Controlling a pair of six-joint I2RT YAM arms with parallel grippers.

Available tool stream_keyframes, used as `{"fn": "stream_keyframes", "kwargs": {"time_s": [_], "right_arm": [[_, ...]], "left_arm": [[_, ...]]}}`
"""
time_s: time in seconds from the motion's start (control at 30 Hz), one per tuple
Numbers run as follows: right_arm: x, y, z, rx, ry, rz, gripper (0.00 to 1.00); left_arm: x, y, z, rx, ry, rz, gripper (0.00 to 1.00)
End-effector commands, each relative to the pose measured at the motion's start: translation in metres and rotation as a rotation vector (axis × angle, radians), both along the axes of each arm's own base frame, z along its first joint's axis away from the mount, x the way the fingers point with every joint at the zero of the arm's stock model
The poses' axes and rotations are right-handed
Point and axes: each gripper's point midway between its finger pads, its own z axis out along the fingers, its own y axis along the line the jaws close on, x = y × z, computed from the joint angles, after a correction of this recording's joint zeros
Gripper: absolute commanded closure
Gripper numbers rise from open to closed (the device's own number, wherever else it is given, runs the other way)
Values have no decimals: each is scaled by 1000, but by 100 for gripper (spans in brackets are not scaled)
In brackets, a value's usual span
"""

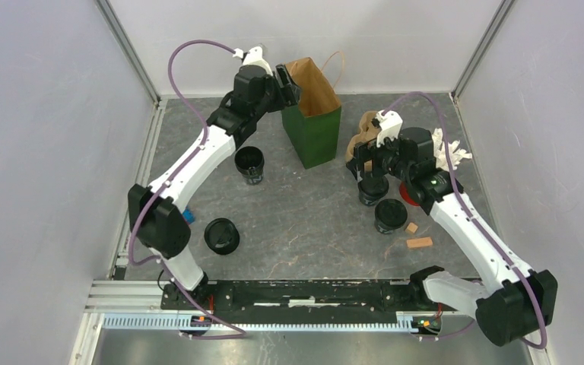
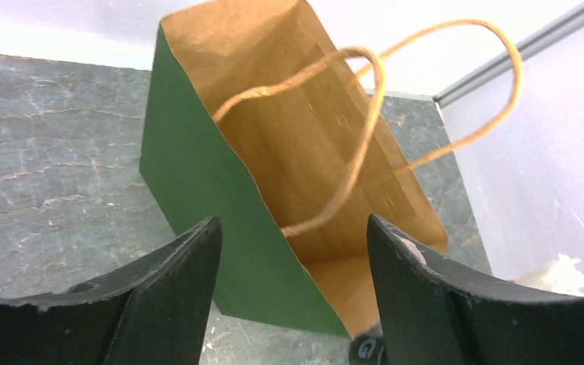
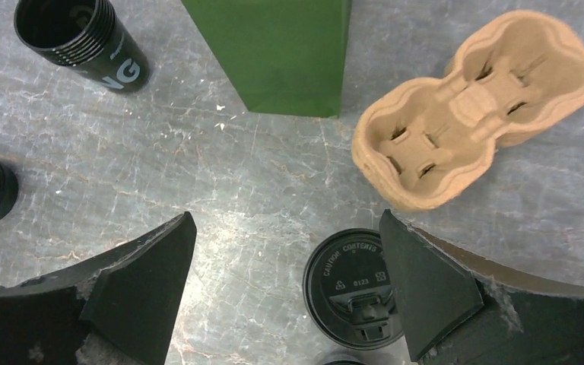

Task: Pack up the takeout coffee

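Note:
The green paper bag [image 1: 313,129] stands open at the back of the table. My left gripper [image 1: 290,85] is open at the bag's top left edge. In the left wrist view the gripper [image 2: 293,220] straddles the green wall [image 2: 213,175], one finger outside it and one over the brown inside. My right gripper [image 3: 286,216] is open above a lidded black coffee cup [image 3: 353,289], which sits under its right finger. That cup [image 1: 372,188] has a second lidded cup [image 1: 390,215] beside it. A stack of black lids and a lidless black cup [image 1: 249,163] stand on the left.
The tan pulp carrier [image 3: 471,106] lies empty right of the bag. A red cup [image 1: 410,195] is half hidden under the right arm, with white packets [image 1: 449,148] behind it. Two small wooden blocks [image 1: 418,242] lie front right. A small blue object [image 1: 188,216] sits by the left arm.

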Motion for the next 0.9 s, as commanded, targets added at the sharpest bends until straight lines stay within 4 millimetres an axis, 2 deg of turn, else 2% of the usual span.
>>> {"fn": "stream_keyframes", "kwargs": {"time_s": [0.0, 0.13, 0.3, 0.4, 0.47, 0.57, 0.67, 0.73, 0.87], "right_arm": [[6, 13, 19, 65, -38, 39, 2], [3, 16, 18, 71, -40, 57, 2], [0, 14, 21, 58, -56, 69, 2], [-2, 14, 25, 57, -67, 73, 3], [-3, 11, 24, 44, -72, 70, 3], [-3, 5, 24, 20, -74, 45, 3], [-1, -3, 29, 11, -84, -6, 3], [1, -7, 34, 20, -93, -43, 4], [5, -15, 43, 35, -115, -104, 4]], "left_arm": [[22, 7, 6, 62, -14, 85, 25], [26, 9, -4, 138, -7, 111, 31], [33, 5, -16, 188, -4, 103, 32], [35, 0, -21, 191, -3, 80, 40], [34, -3, -20, 192, -4, 64, 55], [26, -3, -10, 187, -14, 34, 77], [12, -2, 2, 196, -25, -11, 91], [-1, -3, 8, 198, -33, -62, 97], [-27, -1, 17, 217, -48, -149, 98]]}}
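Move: The green bag's nearer rope handle, on its left side, is about 3 cm ahead of the left hand, 2 cm to its right and 4 cm lower. The bag's middle lies some 2 cm ahead, 6 cm right and 17 cm down. The black cup stack stands about 13 cm back and 12 cm left of the hand, far below. From the right hand, that handle is roughly 17 cm ahead, 16 cm left and 4 cm higher. Down and forward the left hand goes first, about 4 cm down and 3 cm out, rolling some 10 degrees with its left side rising, to the near handle of the bag. There the wide-open fingers close almost fully and pinch the rope low down by the left rim, then draw back towards the base about 2 cm and up about 1 cm, keeping the grip. ##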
